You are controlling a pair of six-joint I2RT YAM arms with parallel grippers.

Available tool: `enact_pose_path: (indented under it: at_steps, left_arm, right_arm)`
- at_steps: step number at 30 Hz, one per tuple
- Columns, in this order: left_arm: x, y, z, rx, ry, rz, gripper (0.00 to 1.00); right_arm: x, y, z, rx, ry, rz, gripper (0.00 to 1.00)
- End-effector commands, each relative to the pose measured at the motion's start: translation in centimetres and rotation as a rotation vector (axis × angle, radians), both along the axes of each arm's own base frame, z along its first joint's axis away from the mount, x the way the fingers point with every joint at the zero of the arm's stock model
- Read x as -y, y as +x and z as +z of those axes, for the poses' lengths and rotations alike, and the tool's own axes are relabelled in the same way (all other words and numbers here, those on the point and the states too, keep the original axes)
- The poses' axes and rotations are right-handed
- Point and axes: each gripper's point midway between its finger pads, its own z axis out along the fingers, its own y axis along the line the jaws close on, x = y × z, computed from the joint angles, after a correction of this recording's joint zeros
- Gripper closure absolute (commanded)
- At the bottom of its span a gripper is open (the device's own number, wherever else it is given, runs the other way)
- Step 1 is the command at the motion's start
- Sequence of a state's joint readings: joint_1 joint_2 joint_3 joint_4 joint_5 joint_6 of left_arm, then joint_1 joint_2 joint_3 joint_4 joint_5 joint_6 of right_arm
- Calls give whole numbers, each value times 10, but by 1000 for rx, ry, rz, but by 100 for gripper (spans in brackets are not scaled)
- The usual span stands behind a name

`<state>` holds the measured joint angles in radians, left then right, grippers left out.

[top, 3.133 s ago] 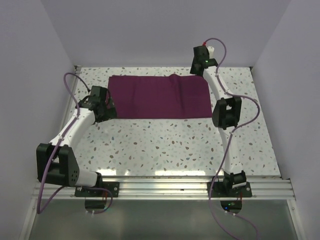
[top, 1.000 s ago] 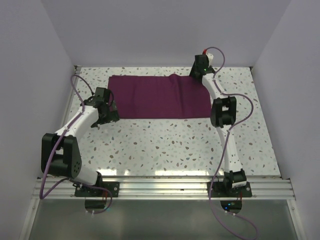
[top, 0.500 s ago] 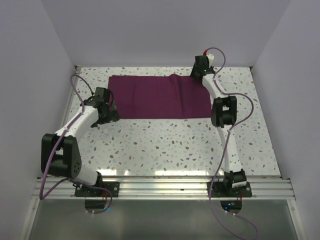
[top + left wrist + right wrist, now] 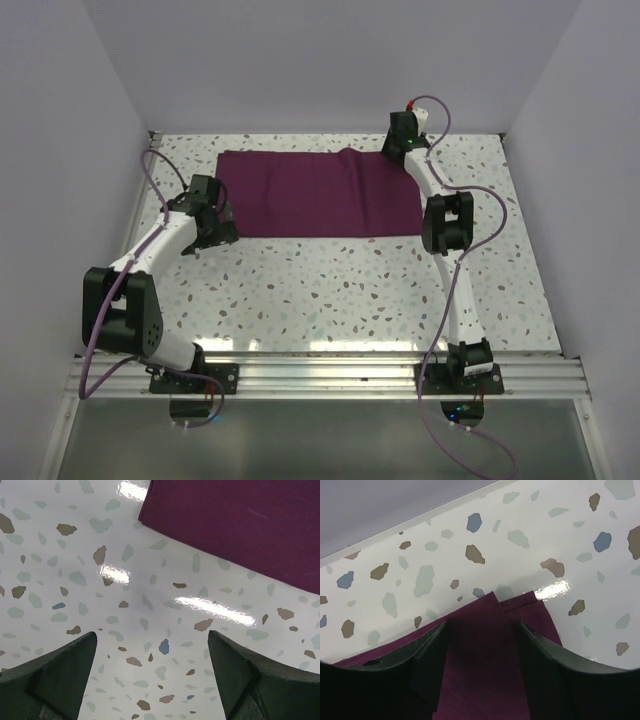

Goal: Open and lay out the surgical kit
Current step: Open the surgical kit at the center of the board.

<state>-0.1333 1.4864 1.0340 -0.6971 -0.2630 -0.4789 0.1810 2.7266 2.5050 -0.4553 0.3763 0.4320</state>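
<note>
The surgical kit [image 4: 315, 193] shows as a dark purple-maroon cloth wrap lying flat and folded at the back of the table. My right gripper [image 4: 398, 152] is down at its far right corner. In the right wrist view the right gripper [image 4: 482, 625] is open, its fingers straddling a folded corner flap of the cloth [image 4: 485, 660]. My left gripper [image 4: 220, 234] hovers low just off the wrap's near left corner. The left wrist view shows the left gripper [image 4: 152, 640] wide open over bare table, with the cloth's edge [image 4: 240, 525] ahead to the right.
The speckled terrazzo table [image 4: 330, 290] is boxed in by pale walls at the back and both sides. The back wall's foot [image 4: 395, 535] runs close behind the right gripper. A metal rail [image 4: 320, 375] carries both arm bases at the near edge.
Since three seconds ago the right gripper has come down onto the cloth's far right corner and the left arm has shifted slightly. Over the last second both arms hold almost still.
</note>
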Motion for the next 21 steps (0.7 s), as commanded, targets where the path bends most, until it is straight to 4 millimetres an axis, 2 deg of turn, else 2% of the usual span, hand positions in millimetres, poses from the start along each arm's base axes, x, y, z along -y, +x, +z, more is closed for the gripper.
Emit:
enact_pose_path:
  at_steps: [1,5,9,12,16,18,21]
  left_arm:
    - [0,2,10,35,10,2,4]
    - [0,1,10,35,10,2,4]
    - [2,2,11,37,7,1,4]
    - [4,1,9,29,8,-4,4]
    - [7,1,7,25,8,-13,4]
    - [8,2,7,25,8,-16,4]
    - [9,2,7,25,9,-18,5]
  right_arm:
    - [5,4,5,21,-4,-19,41]
    - [5,1,-2,4,-4,-16,52]
    - [4,0,-2,1,4,-11,71]
    - [3,0,-3,-3,1,-3,82]
    - [5,-1,1,-3,-6,-1,91]
    - [4,-1,2,-4,-7,8,100]
    - [3,-1,6,0,-11,20,100]
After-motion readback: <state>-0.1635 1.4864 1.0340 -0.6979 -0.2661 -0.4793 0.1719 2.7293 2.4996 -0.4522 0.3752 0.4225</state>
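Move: The surgical kit's folded corner, at its far right, lies between and just beyond the right fingertips: about 2 cm ahead, 1 cm right and 1 cm below. The kit's outer corner is some 4 cm right of the right hand and 1 cm ahead; the kit's middle is roughly 15 cm back and 23 cm left. From the left hand, the folded corner is about 38 cm ahead, 53 cm right and 5 cm lower. Shut the right gripper fully, from a bit over half open, to pinch the cloth just behind the kit's folded corner. While the fingers come together, ease the hand only about half a centimetre to its right and slightly down, keeping the wrist's tilt as it is. ##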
